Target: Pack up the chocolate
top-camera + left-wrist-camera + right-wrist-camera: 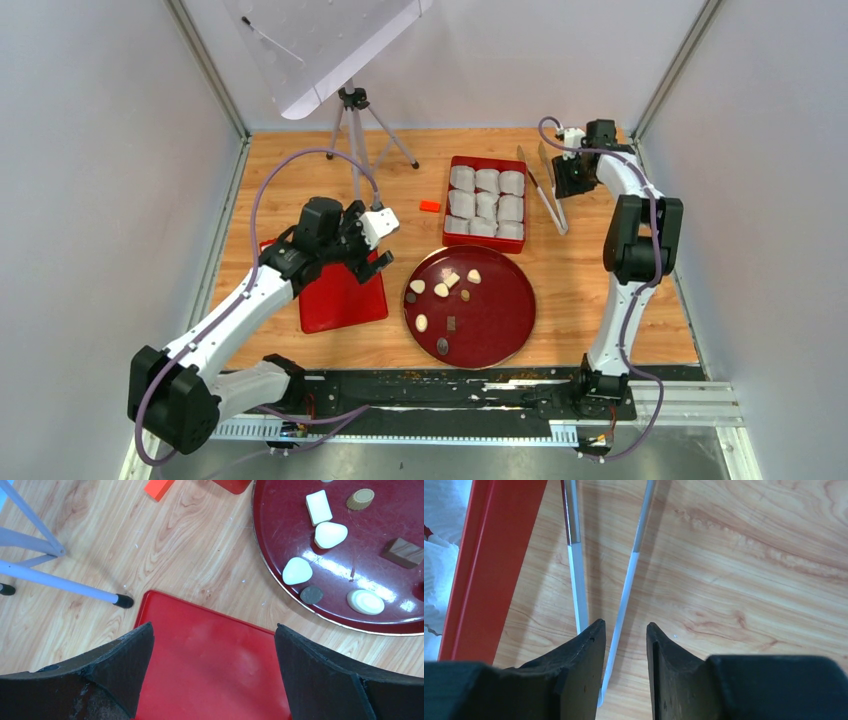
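Several chocolate pieces [447,288] lie on the round dark-red plate [510,320]: cream-white hearts [297,571], a white rectangle [318,507], a brown square [403,552] and a dark oval [311,594]. The red box [450,200] holds several white paper cups [486,181]. My left gripper [383,250] is open and empty above the flat red lid [215,670], left of the plate [280,535]. My right gripper [625,627] hangs low over the metal tongs [624,590]. Its jaws are partly open, with one tong arm between them.
A small orange-red block [430,206] lies left of the box. A tripod [352,110] with a tilted panel stands at the back left; one of its legs [60,586] ends near the lid. The box wall [489,570] runs left of the tongs [547,192].
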You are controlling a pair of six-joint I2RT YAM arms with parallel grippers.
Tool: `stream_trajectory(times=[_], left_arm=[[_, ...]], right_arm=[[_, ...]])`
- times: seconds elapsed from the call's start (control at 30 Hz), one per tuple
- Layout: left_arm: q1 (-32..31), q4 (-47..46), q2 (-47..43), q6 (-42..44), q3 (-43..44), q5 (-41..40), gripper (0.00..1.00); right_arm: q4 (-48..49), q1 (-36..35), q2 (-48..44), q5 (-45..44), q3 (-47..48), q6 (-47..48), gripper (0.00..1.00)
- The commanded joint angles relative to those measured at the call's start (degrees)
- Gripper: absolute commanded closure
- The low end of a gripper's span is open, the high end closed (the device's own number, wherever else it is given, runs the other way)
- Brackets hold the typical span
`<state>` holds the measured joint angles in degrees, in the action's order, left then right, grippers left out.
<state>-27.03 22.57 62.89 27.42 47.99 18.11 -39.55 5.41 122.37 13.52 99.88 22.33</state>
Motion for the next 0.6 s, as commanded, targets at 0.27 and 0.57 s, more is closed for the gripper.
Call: stream_trajectory(times=[0.27, 0.57], left_arm=[[-0.29, 2.15, -0.01, 3.53, 2.4, -0.83, 0.02], [-0.56, 1.73, -0.31, 10.44, 4.07, 2.28, 0.02]], right_arm=[[2.44, -1.72, 4.27, -4.35, 2.38, 1.8, 0.68], [2.86, -1.59, 2.91, -6.72, 0.97, 4.62, 0.96]])
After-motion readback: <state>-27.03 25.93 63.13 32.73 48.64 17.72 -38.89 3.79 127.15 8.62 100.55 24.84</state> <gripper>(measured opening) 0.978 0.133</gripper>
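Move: The tongs lie with their joined end towards you. From the right gripper their middle is about 3 cm left, level fore and aft and roughly 4 cm below, with the right leg only about 1 cm left. The red box's middle is some 21 cm left and 3 cm back from the right gripper; the round tray's is about 29 cm back and 27 cm left. From the left gripper the tongs are roughly 20 cm ahead, 43 cm right and 14 cm below. Lower the right gripper almost straight down onto the tongs, about 3.5 cm, easing barely 1 cm left and then back to the right as it sinks. Keep the fingers at their part-open gap for the first half, straddling the right leg, then close them most of the way so the tips pinch that leg. ##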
